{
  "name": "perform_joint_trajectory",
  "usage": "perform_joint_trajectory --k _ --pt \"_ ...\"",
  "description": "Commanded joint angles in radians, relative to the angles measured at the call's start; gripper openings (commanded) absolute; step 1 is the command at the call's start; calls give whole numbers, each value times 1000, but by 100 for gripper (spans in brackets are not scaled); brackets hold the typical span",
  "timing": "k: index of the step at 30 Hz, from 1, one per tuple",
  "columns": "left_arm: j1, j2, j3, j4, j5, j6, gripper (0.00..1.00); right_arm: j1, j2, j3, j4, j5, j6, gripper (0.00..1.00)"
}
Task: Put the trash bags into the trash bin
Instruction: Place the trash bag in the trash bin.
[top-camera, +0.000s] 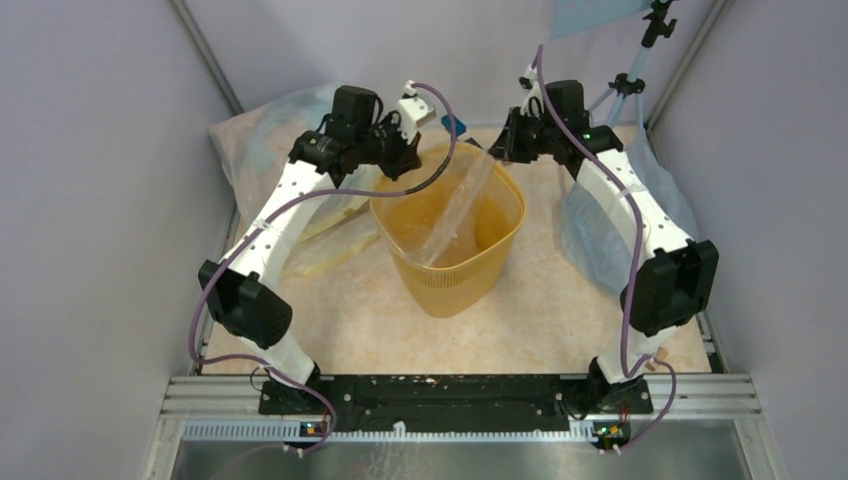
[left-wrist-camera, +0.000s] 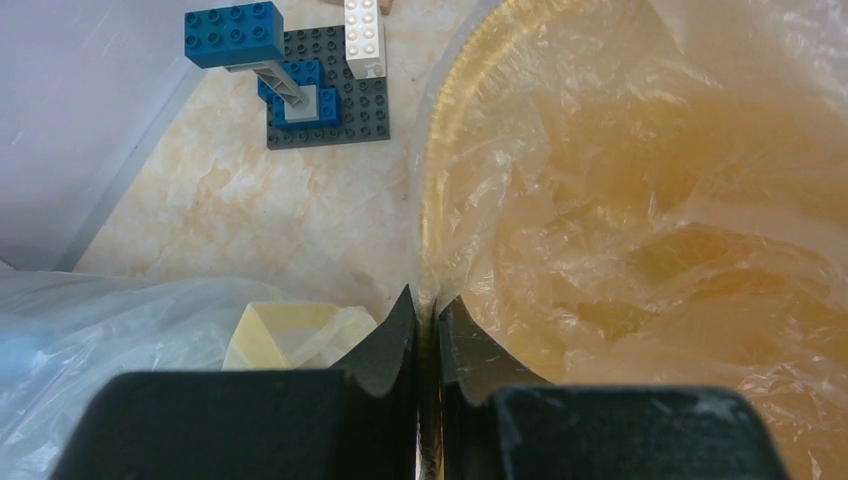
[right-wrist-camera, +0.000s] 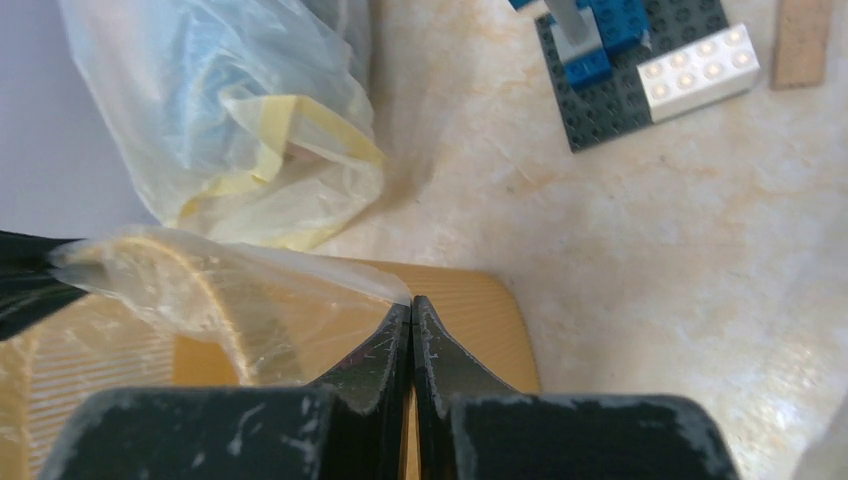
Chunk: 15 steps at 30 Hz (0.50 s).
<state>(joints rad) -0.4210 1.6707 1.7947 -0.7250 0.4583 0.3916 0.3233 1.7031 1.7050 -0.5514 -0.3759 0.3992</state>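
Observation:
The yellow-orange trash bin (top-camera: 455, 285) stands upright mid-table. A clear, wrinkly trash bag (top-camera: 462, 205) is stretched between both grippers over the bin's far rim, and a fold of it hangs down inside. My left gripper (top-camera: 415, 150) is at the rim's far left. In its wrist view the left gripper (left-wrist-camera: 427, 305) is shut on the trash bag (left-wrist-camera: 640, 220) where it meets the rim (left-wrist-camera: 435, 170). My right gripper (top-camera: 500, 148) is at the far right. The right gripper (right-wrist-camera: 411, 302) pinches the trash bag's (right-wrist-camera: 230, 290) edge above the bin wall (right-wrist-camera: 480, 320).
Big bluish plastic sacks lie at the back left (top-camera: 260, 130) and at the right (top-camera: 600, 230). A blue-and-white block tower (left-wrist-camera: 290, 70) on a dark plate stands just behind the bin, with a wooden piece (right-wrist-camera: 800, 40) beside it. Grey walls close in both sides.

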Motion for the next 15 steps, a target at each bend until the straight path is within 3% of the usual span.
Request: perform_joint_trajectory --k 1,3,12,15 --pt "-10 -33 -10 -30 -42 37 0 -22 -50 39 -123 98 -77 0" --pt "-10 -31 -10 -30 -50 32 0 -22 -78 22 -145 106 -91 0" --pt "-10 -32 -2 -24 -85 15 1 -22 -218 -44 -164 130 -114 19" --pt "-10 -37 2 -17 -99 7 8 -21 -259 -67 -166 139 -116 26"
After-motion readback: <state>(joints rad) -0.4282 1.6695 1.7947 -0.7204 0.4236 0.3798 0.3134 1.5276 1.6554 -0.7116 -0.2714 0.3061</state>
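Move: The right fingers still pinch the trash bag's edge just outside the bin's far-right rim corner, which lies about 2 cm back, 2 cm left and 2 cm below; the trash bin's middle is roughly 10 cm back, 8 cm left and 14 cm down. The toy-brick model stands some 13 cm ahead, 3 cm left and 25 cm below this hand. From the left hand the bin's middle is about 6 cm back, 9 cm right and 14 cm down. The right fingers let go of the bag's edge, opening by about a fifth, as the hand dips a little over 1 cm beside the rim and then lifts away. It draws back and to the right, some 6 cm in all, ending about 2 cm higher, clear of the bin. The left hand stays put, keeping its pinch on bag and rim. ##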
